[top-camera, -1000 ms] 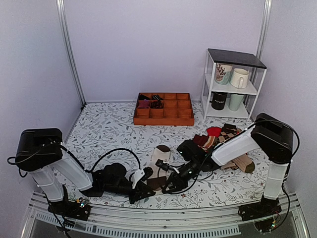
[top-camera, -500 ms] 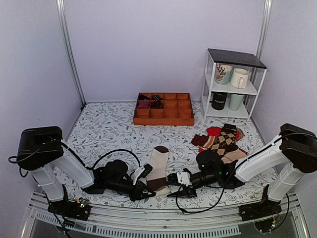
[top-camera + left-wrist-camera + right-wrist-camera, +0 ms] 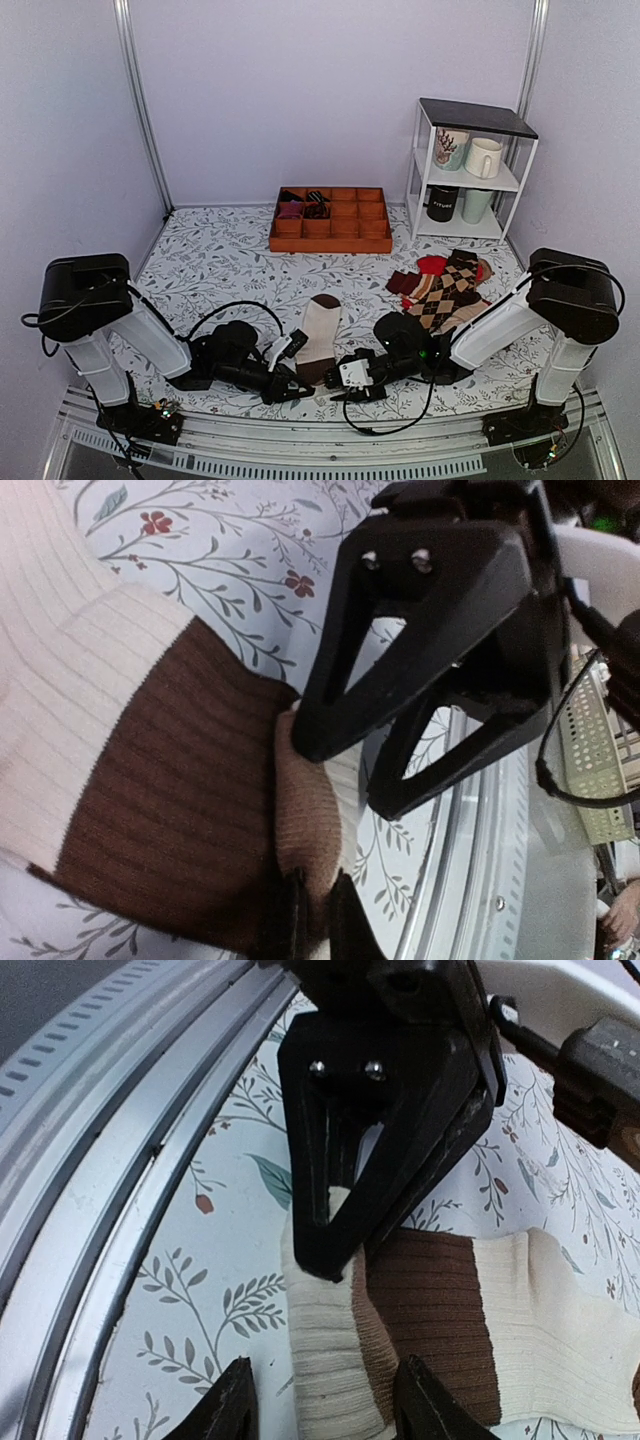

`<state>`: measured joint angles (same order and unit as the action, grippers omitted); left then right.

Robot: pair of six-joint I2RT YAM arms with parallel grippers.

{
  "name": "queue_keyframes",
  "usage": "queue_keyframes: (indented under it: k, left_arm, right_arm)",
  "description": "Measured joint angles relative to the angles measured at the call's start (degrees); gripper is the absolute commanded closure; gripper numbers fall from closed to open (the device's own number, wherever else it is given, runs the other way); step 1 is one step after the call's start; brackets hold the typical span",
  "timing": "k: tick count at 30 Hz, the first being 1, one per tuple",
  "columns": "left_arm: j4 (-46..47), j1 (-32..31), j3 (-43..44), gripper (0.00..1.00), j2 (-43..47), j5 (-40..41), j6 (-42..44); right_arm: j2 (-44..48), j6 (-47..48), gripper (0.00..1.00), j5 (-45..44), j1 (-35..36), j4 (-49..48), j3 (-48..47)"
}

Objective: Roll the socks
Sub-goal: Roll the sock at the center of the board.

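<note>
One of the socks (image 3: 322,325) lies flat near the table's front edge, cream with a dark brown band and a tan cuff. The cuff end is folded over into a short roll (image 3: 340,1360). My left gripper (image 3: 320,925) is shut on the tan cuff (image 3: 305,825) at the roll's end. My right gripper (image 3: 325,1410) is open, with its fingers standing on either side of the roll, facing the left gripper (image 3: 390,1110). From above, the left gripper (image 3: 297,385) and the right gripper (image 3: 343,378) meet at the sock's near end.
A pile of argyle and red socks (image 3: 448,285) lies at the right. A wooden compartment tray (image 3: 330,222) sits at the back, and a white shelf with mugs (image 3: 470,170) is at the back right. The metal front rail (image 3: 100,1160) runs just beside the grippers.
The right arm turned its gripper at the sock's cuff end, and its jaws opened wider. The left gripper stayed shut on the cuff.
</note>
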<state>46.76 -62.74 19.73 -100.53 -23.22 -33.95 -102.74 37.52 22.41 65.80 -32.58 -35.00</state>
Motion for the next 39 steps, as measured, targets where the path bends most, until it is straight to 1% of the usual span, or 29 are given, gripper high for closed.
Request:
queue_keyframes:
  k: [3,5,7,11,14,16,20,25,26,27,28,29,31,33,34,36,39]
  left_arm:
    - [0.5,0.2,-0.1,1.00,-0.3,-0.3,0.0]
    - [0.9,0.2,-0.2,1.00,-0.4,-0.4,0.0]
    - [1.2,0.2,-0.4,1.00,-0.4,-0.4,0.0]
    - [2.1,0.2,-0.7,1.00,-0.8,-0.5,0.0]
    - [3.0,0.3,-0.9,1.00,-1.2,-0.8,0.0]
    - [3.6,0.4,-1.0,1.00,-1.4,-0.9,0.0]
    - [4.0,0.4,-1.2,1.00,-1.5,-1.0,0.0]
    - [4.2,0.5,-1.4,0.99,-1.5,-1.1,0.0]
    - [4.2,0.5,-1.4,0.93,-1.4,-1.2,0.0]
    - [4.0,0.5,-1.4,0.84,-1.2,-1.2,0.1]
    - [3.3,0.5,-1.3,0.77,-0.8,-1.0,0.3]
    - [2.1,0.5,-1.0,0.72,-0.2,-0.7,0.6]
    - [-1.4,0.6,-0.2,0.56,1.7,0.1,1.9]
    - [-6.5,0.2,1.5,0.48,4.3,1.7,3.6]
    - [-9.0,0.2,2.3,0.42,5.7,3.2,4.7]
    - [-14.6,0.0,3.3,0.33,8.6,7.7,6.8]
    - [-20.6,0.1,2.6,0.30,14.7,15.3,10.0]
  right_arm:
    - [-1.4,0.7,0.57,-1.4,0.2,-0.2,-0.3]
    - [-1.7,0.9,0.58,-2.3,0.2,-0.3,-0.7]
    - [-2.1,0.9,0.58,-3.2,0.3,-0.5,-1.0]
    - [-2.7,0.7,0.52,-6.1,0.7,-2.1,-1.2]
    - [-2.7,0.9,0.53,-7.8,1.0,-2.6,-1.2]
    - [-2.8,1.1,0.57,-8.1,1.0,-2.4,-1.4]
    - [-3.1,1.4,0.71,-7.6,1.0,-0.9,-2.4]
    - [-3.1,-0.8,0.86,-6.7,1.2,1.9,-3.2]
    - [-3.1,-1.4,0.88,-6.6,1.3,2.7,-3.5]
    - [-3.1,-1.8,0.89,-6.5,1.3,3.3,-3.8]
    - [-3.1,-2.6,0.90,-6.3,1.3,4.1,-4.2]
    - [-3.1,-3.7,0.90,-6.0,1.3,5.0,-4.8]
    - [-3.1,-5.7,0.90,-5.5,1.3,6.8,-5.7]
    - [-3.1,-8.3,0.91,-4.6,1.0,10.1,-7.5]
    - [-3.2,-9.8,0.91,-3.8,0.8,11.6,-8.4]
    - [-3.8,-12.6,0.91,-1.8,0.0,14.1,-10.2]
    - [-5.5,-17.5,0.91,2.6,-1.7,17.2,-12.7]
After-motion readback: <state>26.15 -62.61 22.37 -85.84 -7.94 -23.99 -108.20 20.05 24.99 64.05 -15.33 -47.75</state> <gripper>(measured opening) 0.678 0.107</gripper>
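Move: The rolled near end of the sock is already in my left hand's shut fingers; its middle lies about 2 cm to that hand's right, at its height. From my open right hand it is about 1 cm ahead, 2 cm left and 2 cm below. From the right hand the brown band is about 4 cm ahead and 2 cm left, the brown toe about 21 cm ahead and 1 cm left, and the sock pile some 24 cm ahead and 25 cm right. While my left hand keeps its pinch on the rolled end, I ease my right hand forward and a little down and left, around 2 cm, then draw slightly back and shut its fingers on the roll's right part. The right wrist then rolls some 20 degrees, top turning forward. Late on, my left fingers open wide, let go and lift away, about 4 cm forward, with some up and left. ##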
